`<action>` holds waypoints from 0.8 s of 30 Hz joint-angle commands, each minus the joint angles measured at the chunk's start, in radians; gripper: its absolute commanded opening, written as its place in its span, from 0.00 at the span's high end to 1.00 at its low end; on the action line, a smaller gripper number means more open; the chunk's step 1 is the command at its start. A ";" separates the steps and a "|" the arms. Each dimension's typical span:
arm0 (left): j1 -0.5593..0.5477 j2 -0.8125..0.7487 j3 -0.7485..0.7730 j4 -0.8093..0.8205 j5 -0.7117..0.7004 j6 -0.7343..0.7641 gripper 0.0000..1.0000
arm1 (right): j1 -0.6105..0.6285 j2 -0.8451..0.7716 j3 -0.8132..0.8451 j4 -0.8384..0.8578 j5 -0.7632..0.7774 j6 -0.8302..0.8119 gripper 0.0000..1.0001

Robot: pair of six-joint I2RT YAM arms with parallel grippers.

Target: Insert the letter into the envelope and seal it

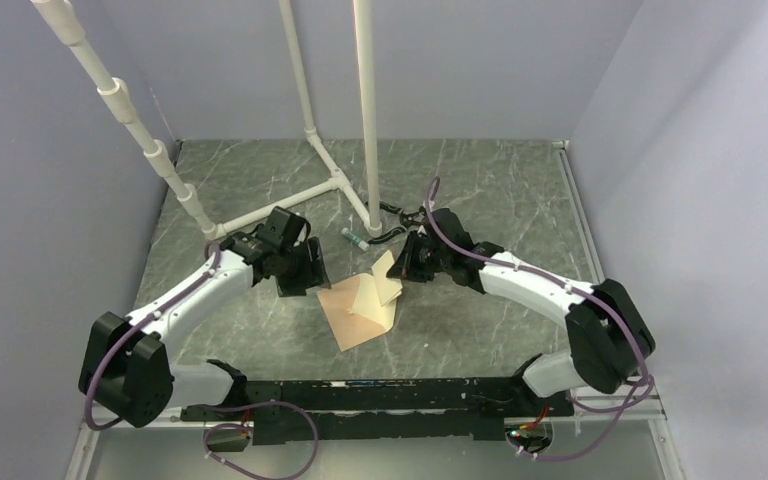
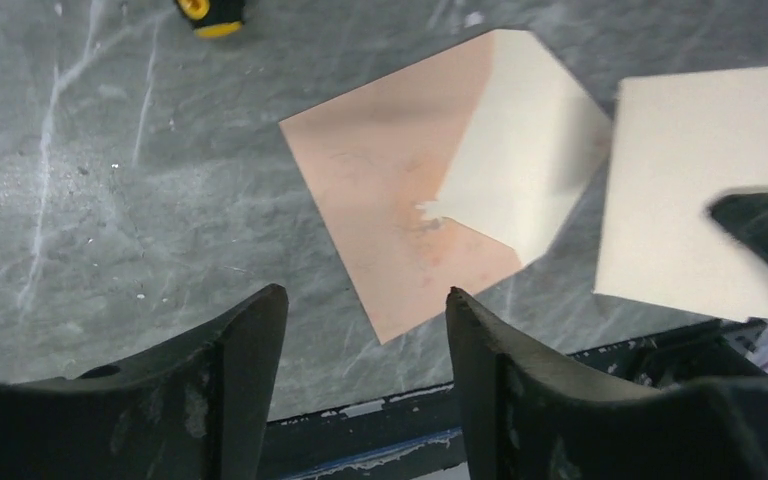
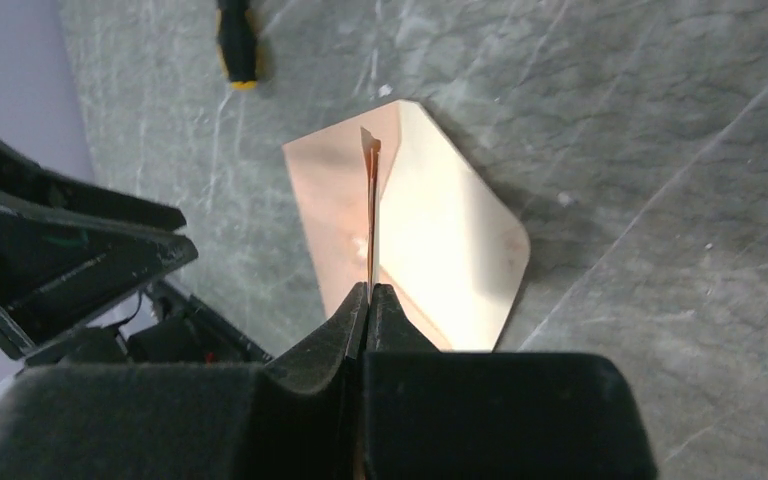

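The peach envelope (image 1: 358, 315) lies flat mid-table, its pale flap (image 2: 530, 165) open and its peach body (image 2: 390, 200) toward my left arm. My right gripper (image 3: 369, 290) is shut on the letter (image 3: 371, 215), which shows edge-on and upright above the envelope (image 3: 450, 250). From the left wrist the letter (image 2: 695, 185) is a pale sheet hanging just right of the flap, apart from it. My left gripper (image 2: 363, 300) is open with nothing between its fingers, hovering at the envelope's left corner. From above, the left gripper (image 1: 310, 280) and right gripper (image 1: 405, 265) flank the envelope.
A short marker (image 1: 353, 237) lies behind the envelope, near the foot of the white pipe frame (image 1: 335, 180). Another thing's black-and-yellow end shows in the right wrist view (image 3: 237, 45). The arms' black base rail (image 1: 380, 395) runs along the near edge.
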 commanded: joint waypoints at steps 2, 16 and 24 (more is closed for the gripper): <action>-0.003 0.022 -0.124 0.174 -0.001 -0.063 0.41 | 0.022 0.060 -0.027 0.205 0.098 0.015 1.00; -0.003 0.227 -0.192 0.240 0.019 -0.044 0.69 | 0.065 0.178 -0.151 0.402 0.099 -0.057 1.00; -0.007 0.282 -0.186 0.180 -0.030 -0.090 0.88 | 0.098 0.222 -0.166 0.435 0.109 -0.034 1.00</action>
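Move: The right hand already grips the folded letter. The envelope, open flap towards that hand, has its middle about 6 cm to this hand's left, 3 cm back and 11 cm below. From the empty left hand, the envelope's middle is roughly 7 cm right, 2 cm back and 10 cm down. From the left hand, the screwdriver lies about 11 cm ahead and 4 cm left, and the glue tube about 14 cm ahead and 7 cm right. The left fingertips come down about 10 cm onto the envelope's left edge and close from wide to nearly shut there, pinching it, while the hand draws slightly back and tips some 10 degrees towards straight down. Alongside, the right hand keeps its hold on the letter and lowers it about 8 cm onto the open flap, edging a little left. ##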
